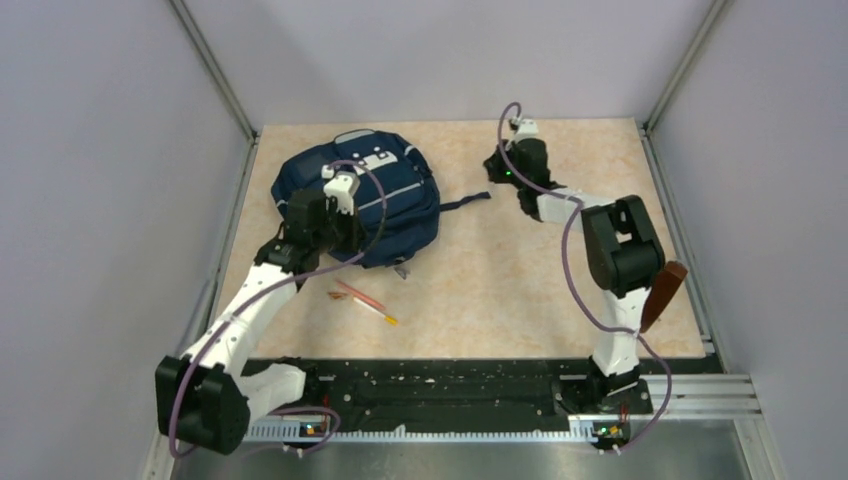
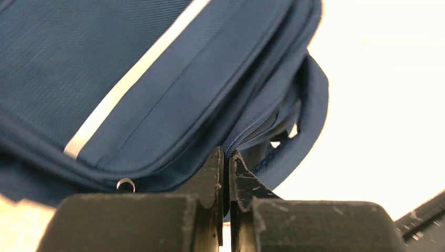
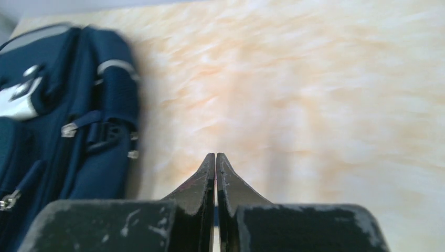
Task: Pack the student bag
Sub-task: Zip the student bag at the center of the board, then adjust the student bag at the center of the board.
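Note:
The student bag point(image 1: 400, 200), navy with thin pale stripes and white patches, lies flat at the far left of the table. My left gripper point(image 1: 338, 238) sits at its near edge. In the left wrist view the gripper point(image 2: 226, 155) is shut, and the bag's point(image 2: 105, 63) zipper seam runs into its tips. A dark strap point(image 1: 462, 204) stretches from the bag's right side to just short of my right gripper point(image 1: 495, 180). In the right wrist view that gripper point(image 3: 215, 157) is shut, with a sliver of dark blue behind the fingers. The bag point(image 3: 99, 115) is on its left.
Thin orange and red pencils point(image 1: 362, 300) lie on the table in front of the bag. A brown flat object point(image 1: 665, 293) leans at the right edge beside the right arm. Grey walls and metal rails enclose the table on three sides.

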Action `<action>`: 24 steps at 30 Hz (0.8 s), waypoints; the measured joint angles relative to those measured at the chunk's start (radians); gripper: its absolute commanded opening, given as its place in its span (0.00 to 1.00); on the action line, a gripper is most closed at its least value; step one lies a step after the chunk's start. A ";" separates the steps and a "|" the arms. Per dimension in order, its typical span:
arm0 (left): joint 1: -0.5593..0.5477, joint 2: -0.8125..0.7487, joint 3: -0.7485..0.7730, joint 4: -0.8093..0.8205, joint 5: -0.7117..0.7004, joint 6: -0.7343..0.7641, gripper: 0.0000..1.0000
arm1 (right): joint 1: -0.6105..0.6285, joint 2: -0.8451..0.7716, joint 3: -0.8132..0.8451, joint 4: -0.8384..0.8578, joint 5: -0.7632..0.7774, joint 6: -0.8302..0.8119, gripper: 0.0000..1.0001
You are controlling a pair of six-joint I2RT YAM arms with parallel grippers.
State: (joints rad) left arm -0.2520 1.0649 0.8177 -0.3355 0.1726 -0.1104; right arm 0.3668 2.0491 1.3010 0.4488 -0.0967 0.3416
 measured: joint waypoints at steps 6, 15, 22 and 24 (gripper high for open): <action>-0.017 0.150 0.089 0.068 0.244 0.032 0.10 | -0.121 -0.153 -0.156 0.022 0.055 -0.024 0.16; -0.099 0.140 0.096 0.153 0.303 0.051 0.83 | -0.125 -0.261 -0.230 -0.076 -0.092 -0.049 0.68; -0.092 -0.058 -0.012 0.241 0.079 -0.108 0.90 | -0.109 -0.266 -0.221 -0.090 -0.236 -0.018 0.70; -0.072 -0.070 -0.033 0.256 0.015 -0.158 0.90 | -0.097 -0.256 -0.203 -0.087 -0.252 0.001 0.70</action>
State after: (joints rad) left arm -0.3244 0.9947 0.7845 -0.0799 0.1879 -0.2687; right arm 0.2703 1.7935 1.0977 0.3614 -0.3489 0.3424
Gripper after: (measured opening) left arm 0.899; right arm 0.698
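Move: My left hand is still pinching the bag by its zip edge. The bag's lower right corner, where I drag next, lies about 15 cm to the right, level ahead and some 9 cm below; the bag's middle is about 9 cm ahead and 10 cm down. The pens lie 13 cm back, 16 cm below. From my empty right hand the loose strap is about 7 cm back, 6 cm left and 9 cm down. I drag the bag's zip edge rightward about 9 cm with my left hand, wrist turning some 20 degrees clockwise, then open wide to let go and come back left about 5 cm, rising clear over the bag. My shut right hand swings right 9 cm beyond the strap, then spreads its fingers and draws back and left by about 6 cm each. ##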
